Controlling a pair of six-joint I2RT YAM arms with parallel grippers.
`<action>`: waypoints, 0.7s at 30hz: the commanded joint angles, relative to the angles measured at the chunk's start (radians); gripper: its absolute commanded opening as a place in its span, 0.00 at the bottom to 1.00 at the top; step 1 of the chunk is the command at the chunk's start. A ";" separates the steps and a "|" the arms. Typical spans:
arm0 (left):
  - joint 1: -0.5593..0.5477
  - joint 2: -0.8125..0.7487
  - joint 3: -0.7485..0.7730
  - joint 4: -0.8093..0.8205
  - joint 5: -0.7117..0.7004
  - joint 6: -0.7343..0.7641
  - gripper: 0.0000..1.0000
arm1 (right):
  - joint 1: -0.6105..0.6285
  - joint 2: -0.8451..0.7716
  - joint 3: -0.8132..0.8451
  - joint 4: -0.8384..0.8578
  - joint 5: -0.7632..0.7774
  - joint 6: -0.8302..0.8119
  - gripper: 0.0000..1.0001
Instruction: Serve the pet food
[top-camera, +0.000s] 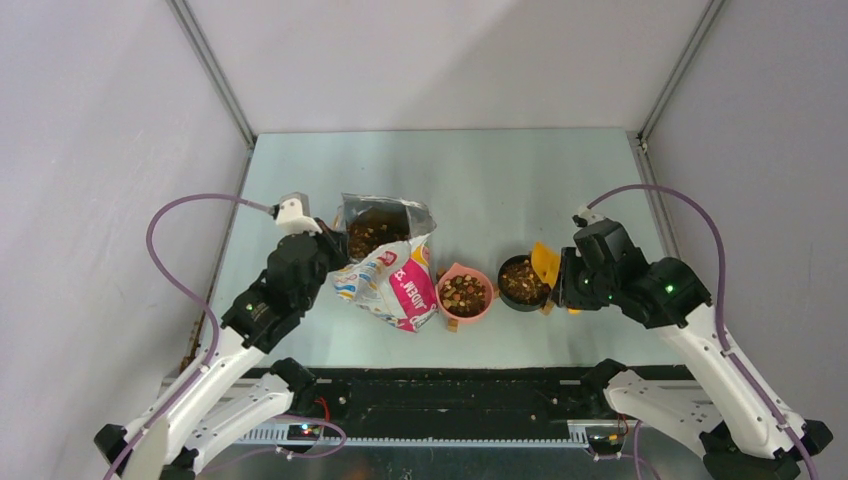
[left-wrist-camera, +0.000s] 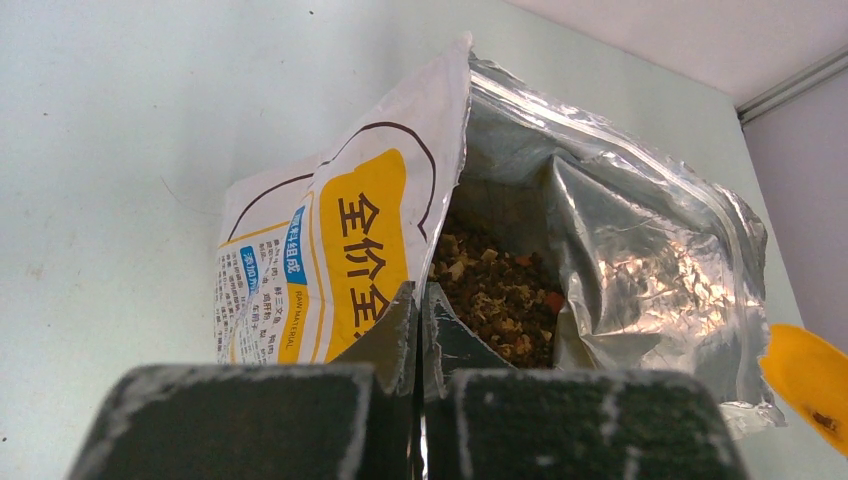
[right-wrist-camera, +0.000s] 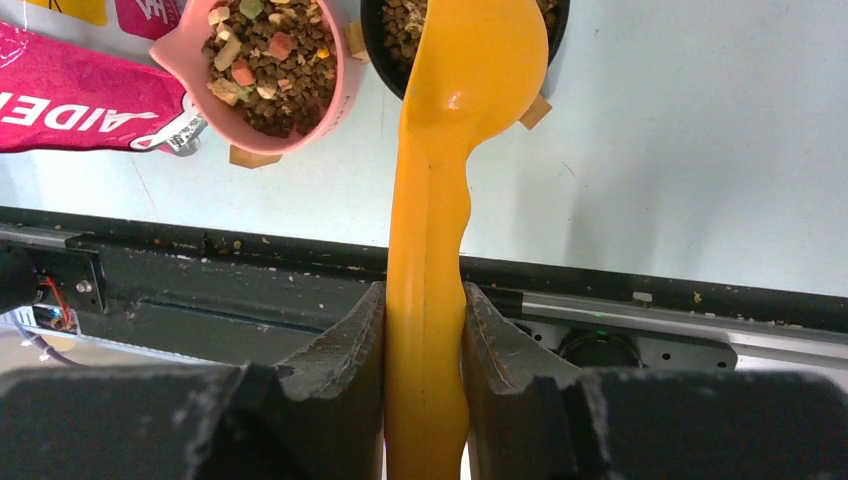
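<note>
The pet food (top-camera: 372, 236) fills the open foil mouth of a white, yellow and pink bag (top-camera: 392, 285) lying left of centre. My left gripper (top-camera: 333, 252) is shut on the bag's left rim, and its fingertips (left-wrist-camera: 405, 310) pinch the edge beside the kibble (left-wrist-camera: 495, 290). More pet food lies in a pink bowl (top-camera: 484, 308) and a black bowl (top-camera: 505, 292) beside it. My right gripper (right-wrist-camera: 424, 300) is shut on the handle of a yellow scoop (right-wrist-camera: 478, 60). The scoop's head hangs over the black bowl (right-wrist-camera: 378, 45), right of the pink bowl (right-wrist-camera: 340, 100).
A black rail (top-camera: 440, 395) runs along the table's near edge, just below the bowls. Tan tabs (right-wrist-camera: 250, 157) stick out under both bowls. Grey walls close in the left, right and far sides. The bag's pink face (right-wrist-camera: 70, 100) lies left of the pink bowl.
</note>
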 joint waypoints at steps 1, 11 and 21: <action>0.002 -0.004 0.006 -0.036 -0.018 0.016 0.00 | -0.015 0.011 -0.005 0.038 -0.002 0.036 0.00; 0.002 -0.044 -0.004 -0.073 -0.029 -0.035 0.00 | -0.347 -0.200 -0.215 0.475 -0.325 0.156 0.00; 0.002 -0.067 -0.006 -0.139 -0.037 -0.089 0.00 | -0.821 -0.216 -0.551 0.883 -0.639 0.341 0.00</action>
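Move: Ahead of the right hand, which still holds the orange scoop, lies the clear table right of the black bowl: about 13 cm ahead, 9 cm to its right and 21 cm below. The black bowl is some 13 cm straight ahead and 19 cm down; the pink bowl is 10 cm ahead and 15 cm left, equally low. From the left hand that clear table is roughly 2 cm ahead, 44 cm to the right and 24 cm down. Swinging the held scoop off the black bowl's right rim, the right hand gathers speed forward for about 8 cm, veers rightward and sinks slightly late on. The wrist rolls left side up and turns clockwise, some 30 degrees each, the grip unchanged. The left hand keeps the bag's edge pinched, easing back about 1 cm. ##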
